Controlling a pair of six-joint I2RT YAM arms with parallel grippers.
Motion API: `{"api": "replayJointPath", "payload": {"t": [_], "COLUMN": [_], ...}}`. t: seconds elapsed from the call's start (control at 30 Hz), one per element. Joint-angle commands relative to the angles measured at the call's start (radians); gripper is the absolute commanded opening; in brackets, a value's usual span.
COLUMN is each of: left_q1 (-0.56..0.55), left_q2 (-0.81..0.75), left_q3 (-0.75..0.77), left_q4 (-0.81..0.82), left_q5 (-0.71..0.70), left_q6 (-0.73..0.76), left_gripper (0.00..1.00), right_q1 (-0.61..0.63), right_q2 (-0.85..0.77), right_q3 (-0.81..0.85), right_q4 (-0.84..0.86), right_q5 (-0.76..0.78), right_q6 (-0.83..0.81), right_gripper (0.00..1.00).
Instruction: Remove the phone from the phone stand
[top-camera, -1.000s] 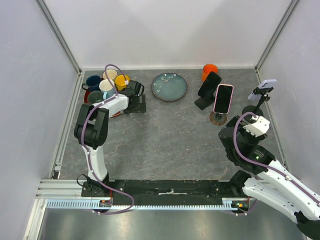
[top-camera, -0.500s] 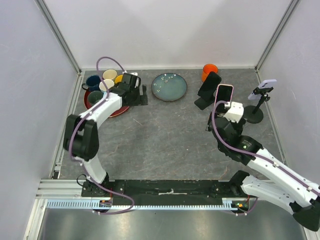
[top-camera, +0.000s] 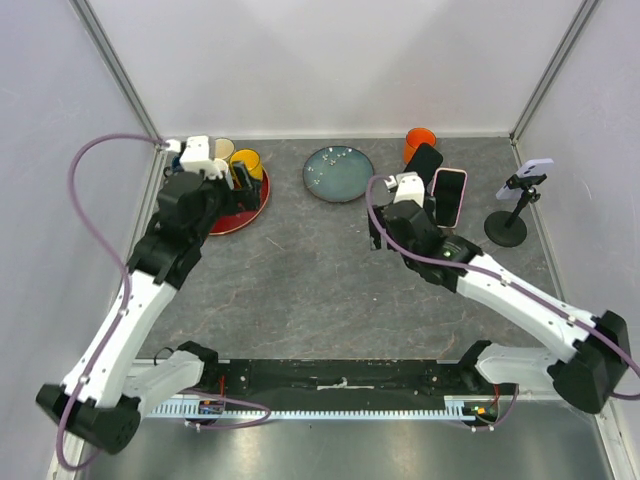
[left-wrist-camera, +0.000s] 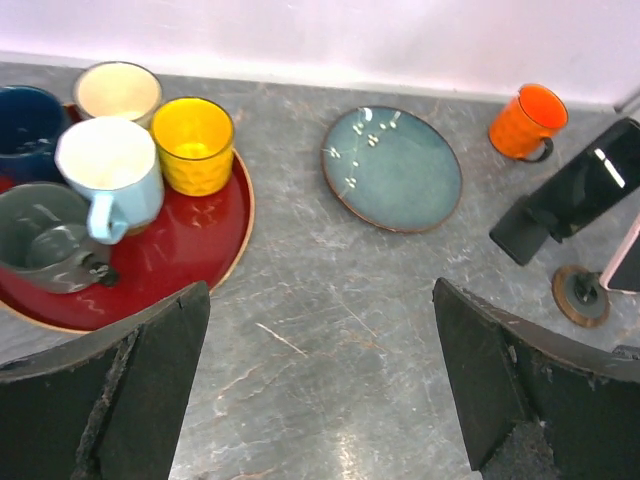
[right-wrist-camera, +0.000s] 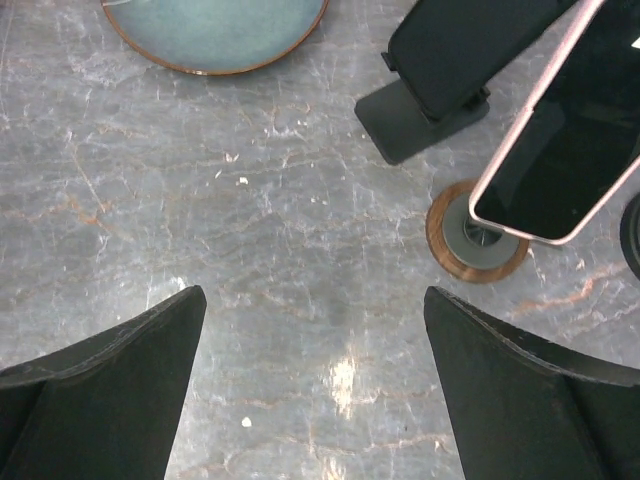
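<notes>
A black phone (top-camera: 424, 165) (right-wrist-camera: 470, 40) leans on a black wedge stand (right-wrist-camera: 420, 120). Right of it, a pink-edged phone (top-camera: 447, 197) (right-wrist-camera: 565, 150) stands on a round wooden-rimmed stand (right-wrist-camera: 478, 240). A lilac phone (top-camera: 537, 165) sits on a small tripod stand (top-camera: 505, 228) at the far right. My right gripper (top-camera: 398, 222) (right-wrist-camera: 314, 295) hovers open over bare table, just left of and nearer than the two stands, holding nothing. My left gripper (top-camera: 238, 185) (left-wrist-camera: 320, 290) hangs open and empty by the red tray.
A red tray (top-camera: 225, 218) (left-wrist-camera: 190, 240) holds several mugs, among them a yellow one (left-wrist-camera: 192, 143). A teal plate (top-camera: 339, 173) (left-wrist-camera: 392, 168) lies mid-back and an orange mug (top-camera: 420, 141) (left-wrist-camera: 527, 121) stands behind the black phone. White walls enclose the table.
My right gripper has swung left and away from me, from near the tripod stand to beside the black stand. My left arm has lifted high above the table. Both stayed open.
</notes>
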Motion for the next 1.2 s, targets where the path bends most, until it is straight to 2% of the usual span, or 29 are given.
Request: {"api": "replayJointPath", "payload": {"t": [0.0,0.2,0.33,0.53,0.67,0.93,1.17], "left_q1": [0.003,0.003,0.003,0.001,0.001,0.0,0.0], "left_q2": [-0.122,-0.265,-0.279,-0.294,-0.291,-0.28,-0.28], "left_q3": [-0.114,-0.229,-0.238,-0.246,-0.248,-0.251,-0.252], "left_q4": [0.119,0.207,0.219,0.227,0.23,0.23,0.23], "left_q5": [-0.165,-0.2,-0.261,-0.252,-0.252,-0.238,-0.234], "left_q6": [0.069,0.068,0.086,0.088,0.088,0.085,0.085], "left_gripper": [1.0,1.0,1.0,1.0,1.0,0.99,0.99], "right_q1": [-0.053,-0.281,-0.404,-0.54,-0.587,-0.591,-0.591], "right_q2": [0.092,0.172,0.203,0.244,0.267,0.3,0.286], "right_q3": [0.102,0.15,0.138,0.083,0.044,-0.011,-0.037], "right_q4": [0.05,0.097,0.174,0.304,0.361,0.456,0.467], "right_q5": [0.004,-0.004,-0.051,-0.126,-0.189,-0.235,-0.24], "right_q6": [-0.026,-0.003,-0.005,-0.02,-0.02,-0.093,-0.106], "right_gripper": [0.98,0.98,0.98,0.98,0.98,0.98,0.97]}}
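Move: The pink-edged phone on its stand is about 17 cm ahead of the right hand, 14 cm to its right and some 9 cm lower. The black phone holder stands roughly 7 cm to the left of that phone and 6 cm farther out; the orange mug is about 32 cm ahead of the hand and 10 cm to its right, near table height. From the left hand the phone lies roughly 50 cm to the right, 12 cm ahead and well below. Forward at first, then sweeping right and forward, about 20 cm in all, the right hand travels to the pink-edged phone, turning roughly 20 degrees clockwise, and finally sinks about 4 cm. It ends just short of the screen with its fingers still wide open. The left hand backs off leftward from the tray, tipping slightly up. ##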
